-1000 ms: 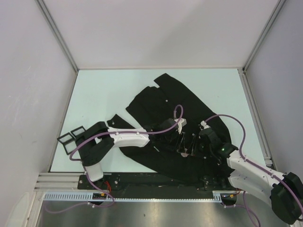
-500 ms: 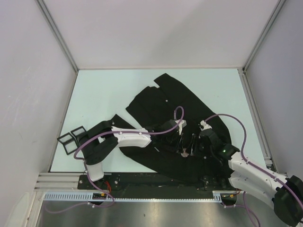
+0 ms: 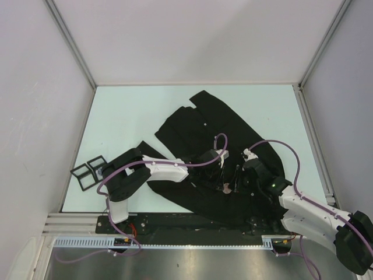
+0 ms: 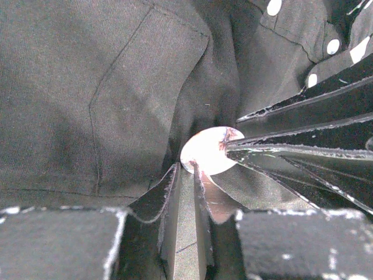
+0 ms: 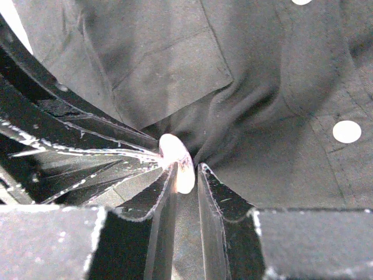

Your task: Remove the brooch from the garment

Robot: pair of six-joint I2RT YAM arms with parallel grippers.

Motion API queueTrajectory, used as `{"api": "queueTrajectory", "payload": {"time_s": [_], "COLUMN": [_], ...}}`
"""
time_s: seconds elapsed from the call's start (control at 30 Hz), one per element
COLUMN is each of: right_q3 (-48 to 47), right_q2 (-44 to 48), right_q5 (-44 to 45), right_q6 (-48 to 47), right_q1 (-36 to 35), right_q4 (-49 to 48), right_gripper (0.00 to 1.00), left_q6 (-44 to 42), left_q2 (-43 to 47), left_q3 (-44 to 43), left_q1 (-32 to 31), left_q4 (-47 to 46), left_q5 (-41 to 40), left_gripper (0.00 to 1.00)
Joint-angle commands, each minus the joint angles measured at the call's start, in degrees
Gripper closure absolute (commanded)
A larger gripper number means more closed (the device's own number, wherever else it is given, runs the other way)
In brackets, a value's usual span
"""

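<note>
The garment (image 3: 198, 125), a black button-up shirt, lies spread over the table. The brooch (image 3: 226, 188) is a small pale pink disc pinned to it near the front. In the left wrist view the brooch (image 4: 205, 150) faces me. My left gripper (image 4: 186, 168) is closed to a narrow slit on the cloth right under the brooch's edge. The right gripper's tips (image 4: 228, 144) meet on its right rim. In the right wrist view the brooch (image 5: 175, 153) stands edge-on between my right gripper's (image 5: 186, 169) nearly closed fingers. The left gripper (image 5: 156, 154) comes in from the left.
Two black square frames (image 3: 87, 172) lie on the pale table (image 3: 134, 116) at the left, beside the left arm's elbow. White buttons (image 5: 347, 131) dot the shirt's placket (image 4: 274, 7). Grey walls close in the table on three sides.
The left arm's elbow has swung rightward while its jaws closed down beside the brooch. The right jaws widened briefly, then narrowed again on the brooch. The shirt has barely shifted.
</note>
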State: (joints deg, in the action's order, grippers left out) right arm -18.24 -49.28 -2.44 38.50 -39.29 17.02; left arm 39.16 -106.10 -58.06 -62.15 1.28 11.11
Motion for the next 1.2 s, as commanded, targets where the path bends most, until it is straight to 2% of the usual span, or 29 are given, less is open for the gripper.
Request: {"api": "queueTrajectory", "payload": {"time_s": [0.0,0.3,0.53,0.63,0.67,0.83,0.93,1.17], "right_q3": [-1.62,-1.71,-1.71,-2.41,-3.02,-6.45,-9.26,-13.83], "right_q2": [0.06,0.32,1.64,0.50,0.06,-1.69,-4.41,-14.86], "right_q5": [0.15,-1.61,2.43,7.08,10.40,19.21,28.50,34.60], "right_q6": [-2.20,-3.09,-2.73,-1.42,-0.98,2.10,4.82,7.11], "right_q1": [-1.05,-4.04,-6.41,-6.94,-7.29,-13.96,-18.53,-25.92], "right_q4": [-3.13,-6.47,-3.22,-0.42,0.81,6.18,10.22,11.29], "right_gripper": [0.76,0.78,1.00,1.00,1.00,1.00,1.00,1.00], "left_q6": [0.66,0.74,1.80,2.50,2.59,2.24,2.59,4.17], "left_q2": [-1.04,-1.74,1.33,3.88,4.58,9.60,11.62,12.67], "left_q3": [-0.47,-0.65,1.19,2.69,3.04,4.01,5.06,9.89], "left_q1": [-0.43,-0.43,0.10,1.06,1.33,1.94,2.38,5.63], "left_q4": [-0.58,-0.84,-1.10,-2.58,-2.42,-1.63,-0.22,-4.09], "left_q5": [-0.74,-0.30,0.05,0.84,0.93,0.22,-1.00,1.89], "left_gripper": [0.80,0.81,0.79,0.69,0.63,0.49,0.43,0.42]}}
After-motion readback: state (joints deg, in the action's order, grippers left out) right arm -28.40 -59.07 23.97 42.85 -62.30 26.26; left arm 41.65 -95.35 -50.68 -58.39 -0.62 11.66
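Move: The brooch sits right at both grippers: from the right hand about 1 cm back and 1 cm left, from the left hand roughly 1 cm back and 2 cm right, some 1 cm below both. From the right hand, the pocket flap lies about 4 cm forward and 3 cm left, and the nearest white button about 5 cm forward and 6 cm right, both some 2 cm lower. Ease the right gripper about 1.5 cm left, a little back and up, and shut its part-open fingers so they pinch the brooch edge-on. Keep the left gripper still at the rim until they are shut, then open it wide and draw it up and to the left, away about 5 cm. Keep the right fingers shut while that wrist rolls some 20 degrees, its left side sinking. ##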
